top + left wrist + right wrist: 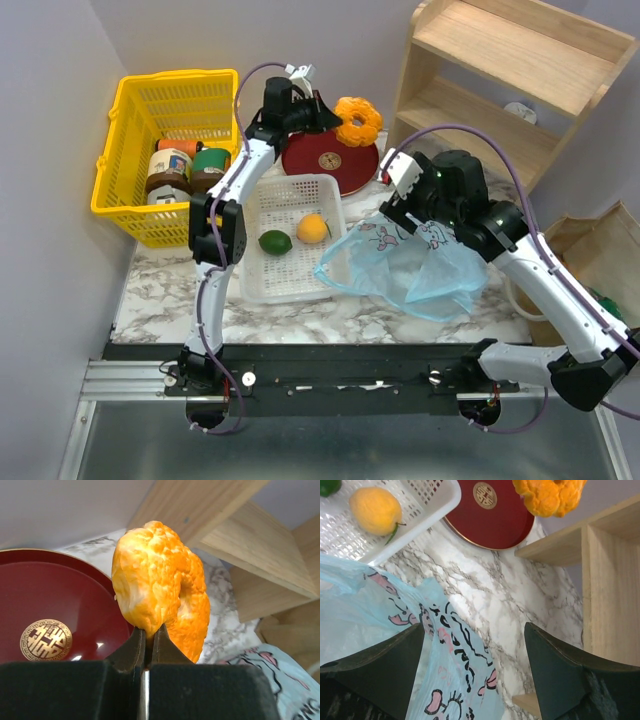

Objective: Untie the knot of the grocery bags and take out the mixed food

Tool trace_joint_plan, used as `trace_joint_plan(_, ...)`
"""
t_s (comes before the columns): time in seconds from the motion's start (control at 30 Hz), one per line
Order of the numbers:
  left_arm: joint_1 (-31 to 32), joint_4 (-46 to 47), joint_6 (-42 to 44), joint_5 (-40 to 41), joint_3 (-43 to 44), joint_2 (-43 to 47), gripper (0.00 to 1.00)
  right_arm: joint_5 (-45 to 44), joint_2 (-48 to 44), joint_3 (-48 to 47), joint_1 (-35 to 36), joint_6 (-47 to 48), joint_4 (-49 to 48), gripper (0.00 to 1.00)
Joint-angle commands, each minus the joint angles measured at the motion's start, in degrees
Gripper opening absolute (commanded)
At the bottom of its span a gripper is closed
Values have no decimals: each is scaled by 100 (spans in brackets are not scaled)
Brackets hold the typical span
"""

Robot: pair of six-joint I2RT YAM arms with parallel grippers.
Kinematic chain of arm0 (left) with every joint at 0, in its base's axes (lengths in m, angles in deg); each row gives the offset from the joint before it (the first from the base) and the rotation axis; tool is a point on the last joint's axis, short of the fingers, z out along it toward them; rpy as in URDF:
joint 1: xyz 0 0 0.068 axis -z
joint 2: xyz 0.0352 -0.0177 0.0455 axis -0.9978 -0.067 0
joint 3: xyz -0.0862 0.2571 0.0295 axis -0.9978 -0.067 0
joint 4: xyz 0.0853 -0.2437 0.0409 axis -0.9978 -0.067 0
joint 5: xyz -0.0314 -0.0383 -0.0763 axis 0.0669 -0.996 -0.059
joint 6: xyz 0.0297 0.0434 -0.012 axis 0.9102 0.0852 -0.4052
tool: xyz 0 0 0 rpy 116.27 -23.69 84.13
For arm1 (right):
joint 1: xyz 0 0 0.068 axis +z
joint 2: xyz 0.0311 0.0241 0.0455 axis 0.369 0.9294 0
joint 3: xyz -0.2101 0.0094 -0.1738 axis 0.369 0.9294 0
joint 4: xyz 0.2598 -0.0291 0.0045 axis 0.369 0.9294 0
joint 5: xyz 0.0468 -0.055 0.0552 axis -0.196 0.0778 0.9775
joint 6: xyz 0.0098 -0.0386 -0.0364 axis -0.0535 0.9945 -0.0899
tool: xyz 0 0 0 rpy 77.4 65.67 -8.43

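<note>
My left gripper [337,122] [149,632] is shut on the edge of the orange-glazed doughnut [358,121] [160,580], holding it in the air above a round red plate [330,165] [50,595]. The light-blue plastic bag [410,265] [450,650] lies open and slack on the marble table. My right gripper [396,206] [474,626] hangs just over its printed edge, open, with nothing gripped. A green lime [275,241] and an orange [312,228] [375,510] rest in a white mesh tray [290,285]. The brown paper bag [600,250] stands at the far right.
A yellow basket [130,110] holding jars sits at the back left. A wooden shelf unit [500,90] [610,580] stands at the back right, close beside the red plate and the right arm.
</note>
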Motion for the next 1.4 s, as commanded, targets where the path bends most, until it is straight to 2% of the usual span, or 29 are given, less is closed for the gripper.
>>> trace_joint_plan(0.0,41,161,200,975,371,-536,0,-391,298,-372,-79,-220,440,89)
trace_joint_plan(0.37,85,355,314,1186,573,-1319,0,-496,694,-637,-132,-176,441,89)
trace_joint_plan(0.4,94,319,323,1256,573,-1345,24,-496,720,-646,-124,-185,440,89)
trace_joint_plan(0.43,102,215,315,1405,582,-1372,39,-488,738,-654,-132,-185,449,89)
trace_joint_plan(0.53,111,47,402,1721,565,-1337,67,-488,782,-716,-132,-168,449,89)
trace_joint_plan(0.63,111,-146,622,2064,547,-1100,79,-444,773,-734,-150,-168,432,89)
trace_joint_plan(0.87,120,-357,930,2505,364,-232,83,-163,344,-558,-150,-211,432,89)
trace_joint_plan(0.97,120,-349,956,2085,-144,418,83,65,88,-461,-150,-194,589,89)
trace_joint_plan(1.03,120,-201,1000,1365,-558,806,83,530,-245,-383,-150,-54,870,88)
trace_joint_plan(1.07,120,-95,983,1119,-1126,1251,83,732,-360,-295,-150,16,976,88)
trace_joint_plan(1.13,129,352,1044,103,-1788,1728,83,1417,-676,-198,-150,367,1467,83)
trace_joint_plan(1.2,164,442,1132,-690,-2492,2326,83,2171,-852,-23,-141,840,2097,77)
trace_joint_plan(1.23,190,407,1167,-1399,-2694,2494,83,2350,-1027,91,-141,939,2249,75)
trace_joint_plan(1.37,532,-373,1912,-2028,-3477,3407,83,2790,-1467,944,-132,1045,2418,64)
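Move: The left hand already holds the orange ring-shaped food high behind the white basket; the red plate's middle lies some 8 cm ahead of this hand, 1 cm to its left and 20 cm below. In the basket, the lemon is about 14 cm back and 6 cm left of the left hand, 18 cm below. The open right hand has the blue bag's middle roughly level with it fore and aft, 6 cm to its right and 24 cm below. The left hand sinks about 13 cm while easing some 5 cm forward over the red plate, turning slightly counter-clockwise, then opens wide and lets go of the orange ring before rising and pulling back well clear towards the robot, ending higher than it began. The right hand creeps a little forward and down and waits wide open, then near the end draws back about 12 cm over the blue bag, turning counter-clockwise and starting to narrow its fingers without taking hold of anything. ##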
